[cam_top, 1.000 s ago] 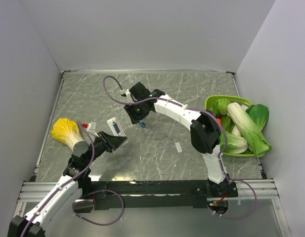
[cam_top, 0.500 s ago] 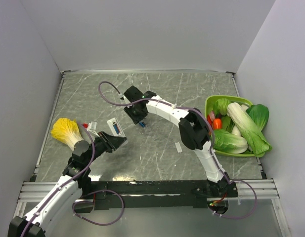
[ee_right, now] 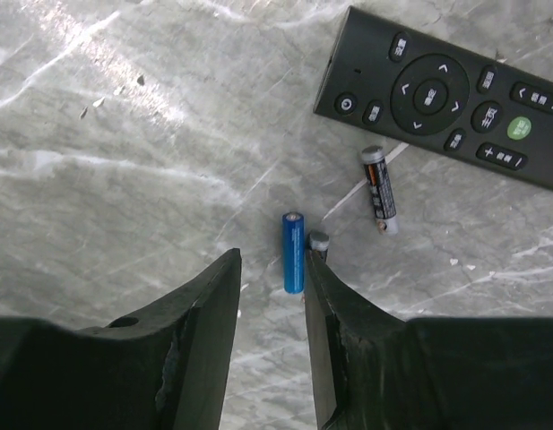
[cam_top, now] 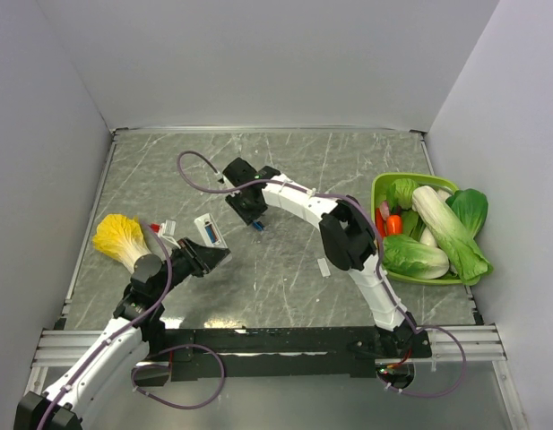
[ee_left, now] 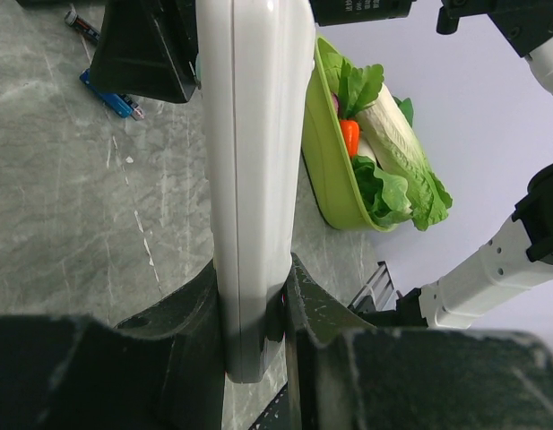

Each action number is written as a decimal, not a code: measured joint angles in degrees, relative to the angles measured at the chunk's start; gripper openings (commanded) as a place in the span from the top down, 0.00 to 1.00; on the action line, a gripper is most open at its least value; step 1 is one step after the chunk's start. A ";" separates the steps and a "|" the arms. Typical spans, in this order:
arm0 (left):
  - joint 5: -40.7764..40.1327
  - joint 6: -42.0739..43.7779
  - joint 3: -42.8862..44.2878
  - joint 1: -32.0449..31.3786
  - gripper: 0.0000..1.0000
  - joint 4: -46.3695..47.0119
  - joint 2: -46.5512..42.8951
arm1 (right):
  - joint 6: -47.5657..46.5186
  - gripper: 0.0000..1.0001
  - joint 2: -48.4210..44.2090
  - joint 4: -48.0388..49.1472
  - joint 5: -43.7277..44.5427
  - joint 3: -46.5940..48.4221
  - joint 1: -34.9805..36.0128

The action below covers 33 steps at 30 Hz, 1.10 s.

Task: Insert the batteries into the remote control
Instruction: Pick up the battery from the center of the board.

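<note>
My left gripper (ee_left: 252, 287) is shut on the lower end of the white remote control (ee_left: 254, 152), holding it on edge above the table; from above the remote control (cam_top: 209, 230) shows a blue patch on its face. One of the batteries, a blue cell (ee_right: 294, 253), lies flat just beyond my right gripper (ee_right: 272, 262), which hangs open over it, and close to the right-hand finger. A second cell's silvery end (ee_right: 319, 239) peeks out behind that fingertip. From above, the right gripper (cam_top: 248, 211) hovers over the blue battery (cam_top: 257, 225).
A black remote (ee_right: 446, 98) and a black-and-silver cell (ee_right: 379, 190) lie just beyond the blue battery. A green basket (cam_top: 380, 186) of vegetables stands at the right. A yellow cabbage (cam_top: 119, 237) lies at the left, and a small white strip (cam_top: 324, 267) mid-table.
The right arm has shifted a little to the left over the blue battery and its fingers have come closer together. The left arm and the remote control have stayed put.
</note>
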 measured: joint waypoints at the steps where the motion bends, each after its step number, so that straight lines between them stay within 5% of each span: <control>1: 0.00 0.02 0.02 0.00 0.98 -0.11 0.00 | -0.04 0.62 0.35 0.00 0.09 0.22 0.00; 12: 0.00 0.42 0.83 0.00 0.98 -1.27 0.02 | -0.35 0.64 3.41 0.00 0.57 0.87 -0.02; 19: 0.00 0.48 0.83 0.00 0.98 -1.27 0.02 | -0.63 0.73 3.41 0.04 0.52 0.87 -0.02; 26: 0.02 0.59 0.83 0.00 0.98 -1.16 0.02 | -0.46 0.99 2.71 1.49 -0.20 -1.09 0.00; 33: 0.07 0.37 0.83 0.00 0.98 0.74 1.07 | 0.57 1.00 -2.69 3.67 -2.69 -9.46 -0.11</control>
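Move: The blue battery lies almost directly under your open right fingers, about 3 cm down and at most 1 cm ahead. A black battery sits right beside it, some 2 cm to the hand's right and 1 cm ahead; a second black battery is about 6 cm ahead and 1 cm right, with the black remote some 11 cm ahead and 2 cm right. From the left hand, the blue battery lies about 16 cm ahead, 12 cm right and 13 cm lower. Lower the right gripper straight down about 2.5 cm over the blue battery, fingers still pointing steeply down, pause there, then shut them to pinch it by its sides, leaving the black one beside it. Once closed, draw the battery back towards the base about 2.5 cm and slightly right, staying low. Keep the left hand still, holding the white remote. ##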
